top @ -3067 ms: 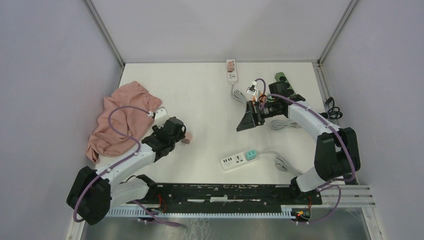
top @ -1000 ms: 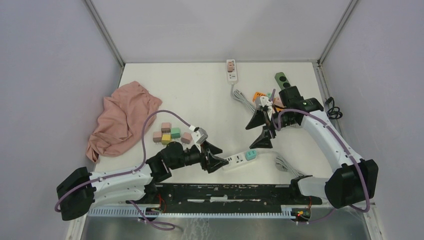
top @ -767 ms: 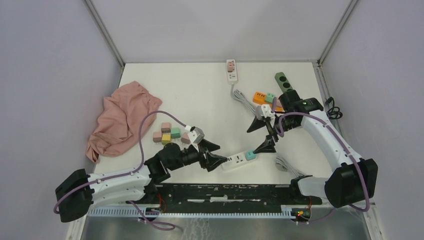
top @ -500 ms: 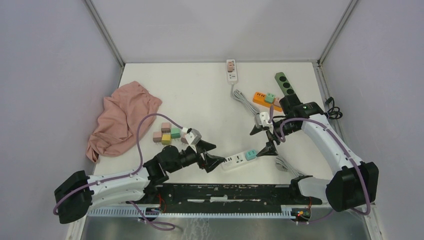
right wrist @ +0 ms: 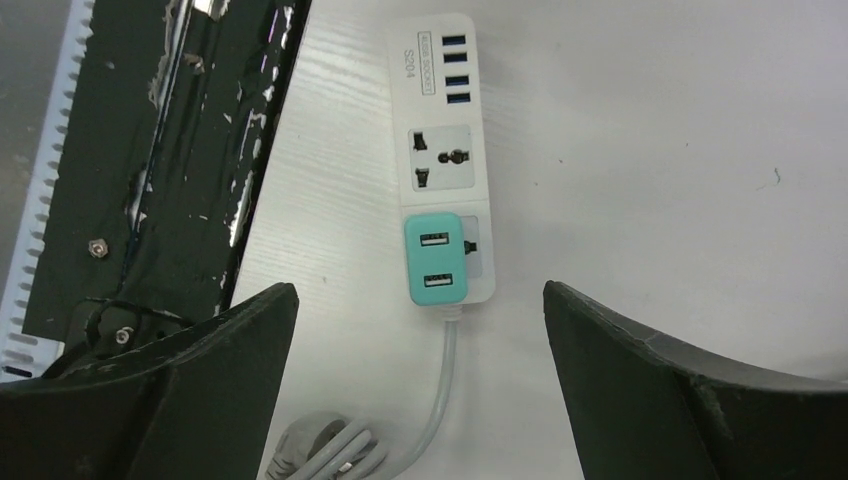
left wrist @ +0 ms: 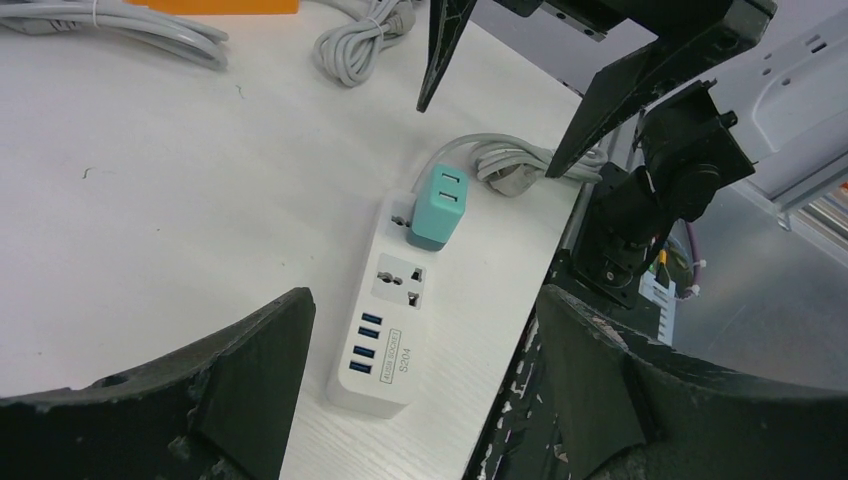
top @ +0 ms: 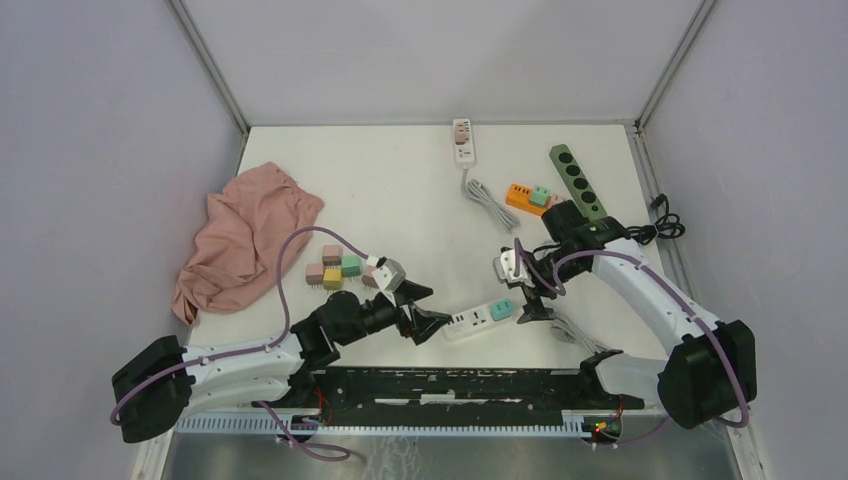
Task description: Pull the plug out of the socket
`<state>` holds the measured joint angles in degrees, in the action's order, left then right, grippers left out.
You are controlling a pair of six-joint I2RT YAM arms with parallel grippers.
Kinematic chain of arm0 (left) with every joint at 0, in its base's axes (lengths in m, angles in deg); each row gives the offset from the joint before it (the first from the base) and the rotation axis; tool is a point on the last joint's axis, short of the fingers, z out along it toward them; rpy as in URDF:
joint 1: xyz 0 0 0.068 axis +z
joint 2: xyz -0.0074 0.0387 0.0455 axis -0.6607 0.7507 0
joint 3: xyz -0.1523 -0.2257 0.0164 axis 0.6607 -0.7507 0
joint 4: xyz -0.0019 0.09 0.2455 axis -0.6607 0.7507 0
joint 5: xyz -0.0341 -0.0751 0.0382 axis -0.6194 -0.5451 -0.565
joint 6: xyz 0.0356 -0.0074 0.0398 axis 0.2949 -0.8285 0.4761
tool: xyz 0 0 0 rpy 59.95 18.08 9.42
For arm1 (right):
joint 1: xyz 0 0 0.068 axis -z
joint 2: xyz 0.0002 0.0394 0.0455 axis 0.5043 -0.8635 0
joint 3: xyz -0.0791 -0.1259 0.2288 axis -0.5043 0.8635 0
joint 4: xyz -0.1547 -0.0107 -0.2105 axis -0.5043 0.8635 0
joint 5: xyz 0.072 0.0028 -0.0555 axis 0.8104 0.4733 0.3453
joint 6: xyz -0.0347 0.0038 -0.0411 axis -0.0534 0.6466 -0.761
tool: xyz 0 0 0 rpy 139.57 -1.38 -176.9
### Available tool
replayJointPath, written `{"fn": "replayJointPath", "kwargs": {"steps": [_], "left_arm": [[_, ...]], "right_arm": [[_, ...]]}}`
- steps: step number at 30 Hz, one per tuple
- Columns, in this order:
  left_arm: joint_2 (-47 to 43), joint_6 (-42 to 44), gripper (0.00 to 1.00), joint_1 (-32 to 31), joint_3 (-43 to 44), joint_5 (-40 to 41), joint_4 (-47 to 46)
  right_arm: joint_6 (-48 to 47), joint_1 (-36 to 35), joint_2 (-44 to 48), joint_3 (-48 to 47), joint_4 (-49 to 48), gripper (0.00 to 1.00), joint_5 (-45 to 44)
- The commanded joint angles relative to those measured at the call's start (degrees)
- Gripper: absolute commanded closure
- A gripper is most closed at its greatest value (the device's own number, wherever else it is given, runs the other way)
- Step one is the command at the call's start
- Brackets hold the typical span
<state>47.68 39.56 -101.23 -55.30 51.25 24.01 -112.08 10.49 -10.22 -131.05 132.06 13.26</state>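
Note:
A white socket strip (top: 468,321) lies near the table's front edge with a teal plug (top: 502,310) seated in its right-hand outlet. In the left wrist view the socket strip (left wrist: 395,320) and teal plug (left wrist: 440,205) lie ahead of my left gripper (left wrist: 422,325), which is open around the strip's USB end without touching it. My left gripper (top: 432,308) sits just left of the strip. My right gripper (top: 527,297) hangs open over the plug end; the right wrist view shows the plug (right wrist: 437,258) between and ahead of the spread right gripper (right wrist: 420,300).
A grey cable coil (right wrist: 325,445) trails from the strip. Several coloured plug blocks (top: 340,268) and a pink cloth (top: 245,235) lie to the left. An orange strip (top: 525,196), green strip (top: 575,175) and another white strip (top: 462,138) lie further back. The black rail (top: 450,385) borders the front edge.
My right gripper has come down and toward the front edge, from beside the orange strip to over the teal plug. My left gripper has opened wider and moved across to the strip.

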Motion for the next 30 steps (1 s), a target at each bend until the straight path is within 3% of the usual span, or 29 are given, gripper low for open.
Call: {"fn": "replayJointPath", "kwargs": {"steps": [1, 14, 22, 30], "left_arm": [[1.4, 4.0, 0.11, -0.2, -0.2, -0.1, -4.6], [9.4, 4.4, 0.14, -0.5, 1.1, -0.3, -8.3], [9.1, 4.6, 0.15, -1.4, -0.7, 2.0, -11.3], [9.2, 4.6, 0.15, -2.1, -2.1, 2.5, -13.6]], "right_arm": [[0.8, -2.7, -0.8, 0.7, -3.5, 0.0, -5.7], [7.2, -10.6, -4.8, 2.9, -10.9, 0.05, -12.6], [8.2, -14.8, -7.3, 3.6, -13.2, 0.23, -17.7], [8.1, -16.8, -7.6, 4.3, -14.8, 0.51, -20.5]]}}
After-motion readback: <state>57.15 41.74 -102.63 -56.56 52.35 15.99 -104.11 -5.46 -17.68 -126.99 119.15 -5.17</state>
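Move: The teal plug sits some 4 cm to the right gripper's left, level with it front to back and about 8 cm below. Its socket strip runs on leftward, the USB end roughly 12 cm to the left of the plug and 3 cm nearer the base; the coiled cable lies about 16 cm to the right of the plug and 4 cm back. From the left gripper the USB end is 3 cm right and some 12 cm below, the plug about 15 cm right, 3 cm ahead and 9 cm below. Lower the right gripper about 6.5 cm over the teal plug, easing slightly left and tipping the fingers some 15-20 degrees more steeply down; once partway down, start closing from wide open to about half, one finger on either side of the plug. Meanwhile sink the left gripper, kept open, about 3.5 cm above the strip's USB end, then let it rise slightly. ##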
